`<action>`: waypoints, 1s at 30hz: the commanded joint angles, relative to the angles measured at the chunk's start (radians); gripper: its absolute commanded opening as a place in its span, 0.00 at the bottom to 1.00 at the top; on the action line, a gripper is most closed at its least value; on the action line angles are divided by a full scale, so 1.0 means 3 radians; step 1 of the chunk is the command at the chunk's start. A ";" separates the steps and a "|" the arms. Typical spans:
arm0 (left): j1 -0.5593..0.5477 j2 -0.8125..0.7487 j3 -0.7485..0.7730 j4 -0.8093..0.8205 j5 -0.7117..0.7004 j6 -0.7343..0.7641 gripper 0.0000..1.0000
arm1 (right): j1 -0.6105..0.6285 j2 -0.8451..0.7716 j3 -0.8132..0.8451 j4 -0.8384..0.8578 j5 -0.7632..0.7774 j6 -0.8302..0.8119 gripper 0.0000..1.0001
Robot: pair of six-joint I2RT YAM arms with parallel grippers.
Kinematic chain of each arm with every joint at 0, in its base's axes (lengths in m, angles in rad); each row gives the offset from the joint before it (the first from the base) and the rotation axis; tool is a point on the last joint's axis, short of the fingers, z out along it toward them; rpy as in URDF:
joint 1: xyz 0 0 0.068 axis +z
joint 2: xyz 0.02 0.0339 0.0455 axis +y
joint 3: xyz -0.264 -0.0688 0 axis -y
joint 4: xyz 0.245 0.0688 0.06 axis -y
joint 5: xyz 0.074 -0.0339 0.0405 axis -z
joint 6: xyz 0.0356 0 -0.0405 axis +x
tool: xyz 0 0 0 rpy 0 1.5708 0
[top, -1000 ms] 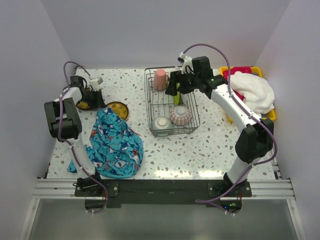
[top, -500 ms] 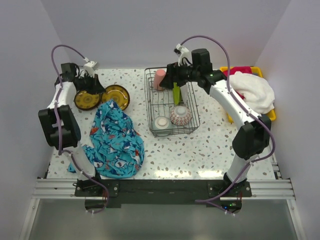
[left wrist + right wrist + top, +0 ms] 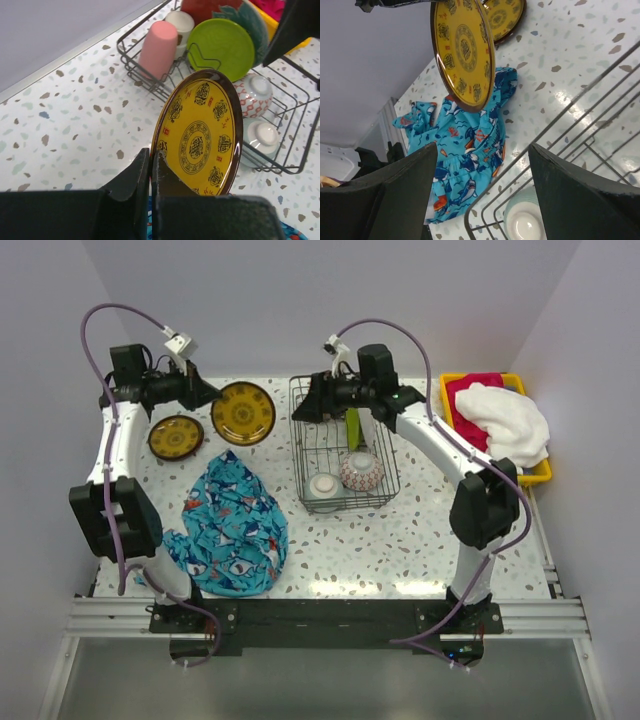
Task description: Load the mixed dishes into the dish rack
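Note:
My left gripper is shut on the rim of a yellow-olive plate, which it holds on edge above the table, left of the dish rack. A second yellow plate lies flat on the table. The rack holds a pink cup, a cream cup, a lime-green plate, a patterned bowl and a mint bowl. My right gripper hangs open over the rack's back left corner, holding nothing.
A blue patterned cloth lies crumpled in front of the plates. At the right wall a yellow tray carries a white towel and a red cloth.
My left gripper has closed on the yellow plate's rim and lifted it up and towards the rack. My right gripper has swung left across the back of the rack.

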 commanded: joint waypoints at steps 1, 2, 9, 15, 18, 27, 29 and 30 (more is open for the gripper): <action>-0.0088 -0.0190 0.0103 -0.0134 0.0433 -0.0077 0.00 | 0.0091 0.0118 0.0241 0.0333 -0.0162 0.0249 0.78; -0.0128 -0.0210 0.0083 -0.0150 0.0449 -0.0072 0.00 | 0.0101 0.0149 0.0281 0.0389 -0.0177 0.0310 0.78; -0.0231 -0.0282 -0.0101 -0.0125 0.0633 -0.0205 0.00 | 0.0214 0.0323 0.0364 0.0559 -0.0239 0.0454 0.61; -0.0236 -0.0262 -0.0265 0.0125 0.0644 -0.0470 0.00 | 0.0255 0.0323 0.0297 0.0589 -0.0275 0.0469 0.24; -0.0256 -0.0256 -0.0286 0.0218 0.0359 -0.0609 0.14 | 0.0265 0.0292 0.0358 0.0391 -0.0036 0.0408 0.00; -0.0190 -0.1082 -0.0412 0.1071 -0.1344 -0.1044 0.57 | 0.0336 -0.0305 0.0328 -0.0342 0.1845 -0.0133 0.00; -0.0195 -0.1309 -0.0835 0.1250 -0.1737 -0.1023 0.54 | 0.0555 -0.0423 0.0226 -0.0290 0.2784 -0.0501 0.00; -0.0195 -0.1482 -0.0985 0.1271 -0.1815 -0.1028 0.52 | 0.0658 -0.0469 0.0216 -0.0270 0.3168 -0.0598 0.00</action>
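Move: The left hand holds the yellow plate by its near edge, and the right hand's open fingers wait about 20 cm to the right of it, some 4 cm farther back and level. From the right hand, the plate's middle is roughly 14 cm left, 2 cm ahead and 2 cm lower. The dish rack's middle is about 9 cm right, 3 cm ahead and 20 cm below that hand; the pink cup is some 14 cm ahead, 3 cm right and 18 cm below. The right hand takes the yellow plate out of the left's grip: it reaches about 5 cm left and pinches the plate's free edge, while the left brings the plate 5 cm right and 4 cm back, then opens. The right swings back about 5 cm right and 3 cm forward, turning some 20 degrees clockwise; the left, fingers open, backs away leftward and up. ##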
